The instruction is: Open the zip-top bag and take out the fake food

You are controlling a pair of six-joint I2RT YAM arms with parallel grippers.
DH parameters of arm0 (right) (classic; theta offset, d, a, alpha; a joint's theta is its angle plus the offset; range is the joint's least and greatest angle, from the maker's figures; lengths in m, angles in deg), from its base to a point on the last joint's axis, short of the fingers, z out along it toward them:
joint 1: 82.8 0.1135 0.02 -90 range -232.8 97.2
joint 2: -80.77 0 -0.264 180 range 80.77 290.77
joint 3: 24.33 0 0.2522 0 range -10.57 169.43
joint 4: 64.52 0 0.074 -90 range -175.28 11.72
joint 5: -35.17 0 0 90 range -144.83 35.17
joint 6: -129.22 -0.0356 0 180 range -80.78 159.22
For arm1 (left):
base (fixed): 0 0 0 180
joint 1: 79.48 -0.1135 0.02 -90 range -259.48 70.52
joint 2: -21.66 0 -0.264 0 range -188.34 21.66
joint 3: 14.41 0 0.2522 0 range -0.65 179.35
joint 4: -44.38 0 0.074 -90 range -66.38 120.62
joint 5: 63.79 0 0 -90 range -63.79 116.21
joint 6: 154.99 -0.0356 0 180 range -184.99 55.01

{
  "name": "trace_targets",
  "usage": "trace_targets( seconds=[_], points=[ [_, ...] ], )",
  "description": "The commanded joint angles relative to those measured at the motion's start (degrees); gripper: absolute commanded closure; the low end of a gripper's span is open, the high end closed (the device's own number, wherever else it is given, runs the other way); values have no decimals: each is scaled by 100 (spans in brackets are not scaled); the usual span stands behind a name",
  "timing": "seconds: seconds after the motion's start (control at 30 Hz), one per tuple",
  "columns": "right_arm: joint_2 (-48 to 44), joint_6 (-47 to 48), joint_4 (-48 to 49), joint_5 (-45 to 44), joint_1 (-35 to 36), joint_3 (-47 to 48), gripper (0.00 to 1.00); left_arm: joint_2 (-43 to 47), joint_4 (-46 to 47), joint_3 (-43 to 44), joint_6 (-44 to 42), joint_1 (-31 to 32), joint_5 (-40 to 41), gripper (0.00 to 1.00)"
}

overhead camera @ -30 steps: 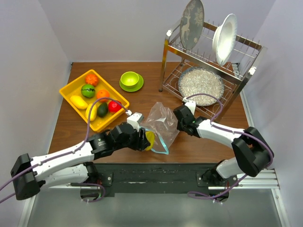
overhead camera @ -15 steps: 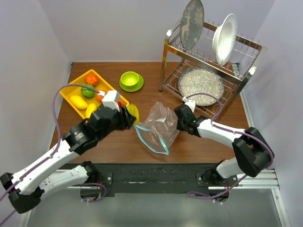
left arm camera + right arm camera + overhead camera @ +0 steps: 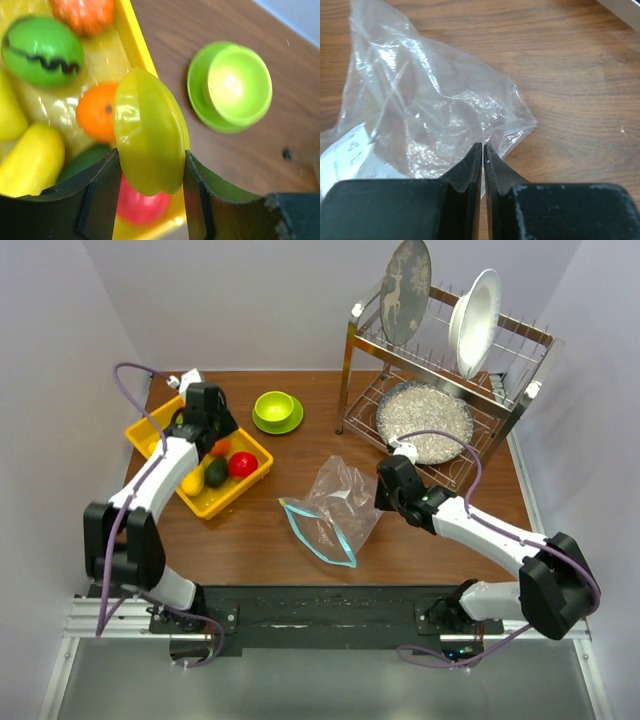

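The zip-top bag (image 3: 335, 508) lies crumpled on the table, its teal zip strip (image 3: 316, 536) towards the near side. I see no food inside it. My right gripper (image 3: 380, 498) (image 3: 483, 146) is above the bag's (image 3: 435, 100) far-right corner, jaws almost together with nothing between them. My left gripper (image 3: 207, 430) (image 3: 150, 162) is shut on a yellow-green piece of fake food (image 3: 149, 137) above the yellow tray (image 3: 238, 490) (image 3: 131, 40). Red (image 3: 241, 464), dark green (image 3: 216, 472), orange (image 3: 97, 112) and striped green (image 3: 42, 50) pieces lie in the tray.
A lime-green bowl on its saucer (image 3: 275, 408) (image 3: 239, 85) stands just right of the tray. A metal dish rack (image 3: 362, 360) with two plates and a silvery pan (image 3: 425, 420) fills the back right. Walls close in on both sides.
My left arm has swung from the bag's mouth to over the tray, carrying the yellow-green piece. The bag lies much as it did. The right gripper has risen a little.
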Motion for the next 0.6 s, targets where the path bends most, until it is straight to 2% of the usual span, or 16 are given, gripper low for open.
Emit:
trace_targets(
  seconds=[0.0, 0.1, 0.2, 0.4, 0.47, 0.5, 0.57],
  points=[
    [-342, 150, -13, 277, -17, 246, 91, -1040, 637, 981, -142, -415, -41, 88],
    [-579, 185, -31, 330, 10, 220, 90, -1745, 418, 1605, -151, -556, 99, 88],
    [-790, 212, -75, 356, 27, 167, 90, -2089, 478, 1757, -20, -696, 344, 88],
    [-1106, 264, -189, 303, 45, 44, 88, -2678, 417, 1960, -81, -846, 275, 85],
    [-1133, 264, -216, 303, 45, 44, 87, -2662, 487, 1785, -98, -846, 223, 76],
    [-1142, 264, -233, 303, 45, 44, 87, -2574, 688, 1714, -168, -846, 118, 62],
    [-1151, 247, -233, 295, 45, 18, 87, -2460, 777, 1556, -195, -846, 82, 50]
  ],
)
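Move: My left hand holds the yellow-green fruit; the gap in the yellow tray between pumpkin and orange lies about 13 cm ahead, 7 to the left and 13 below. From that hand the orange is some 8 ahead and 6 left, the pumpkin 17 ahead and 11 left, the watermelon 11 ahead and 13 left, all about as low. My empty right hand has the gap roughly 25 cm ahead, 40 left and 6 lower, and the bag about 9 left, level with it, 8 lower. I swing my left hand forward about 9 cm and some 6 cm left, past the tomato towards the gap beyond the orange, then let it sink steeply, nearly 9 cm in all, tipping and turning left a little while the fingers keep hold of the fruit. Meanwhile my right hand rises about 5 cm away from the bag, fingers nearly shut on nothing. ##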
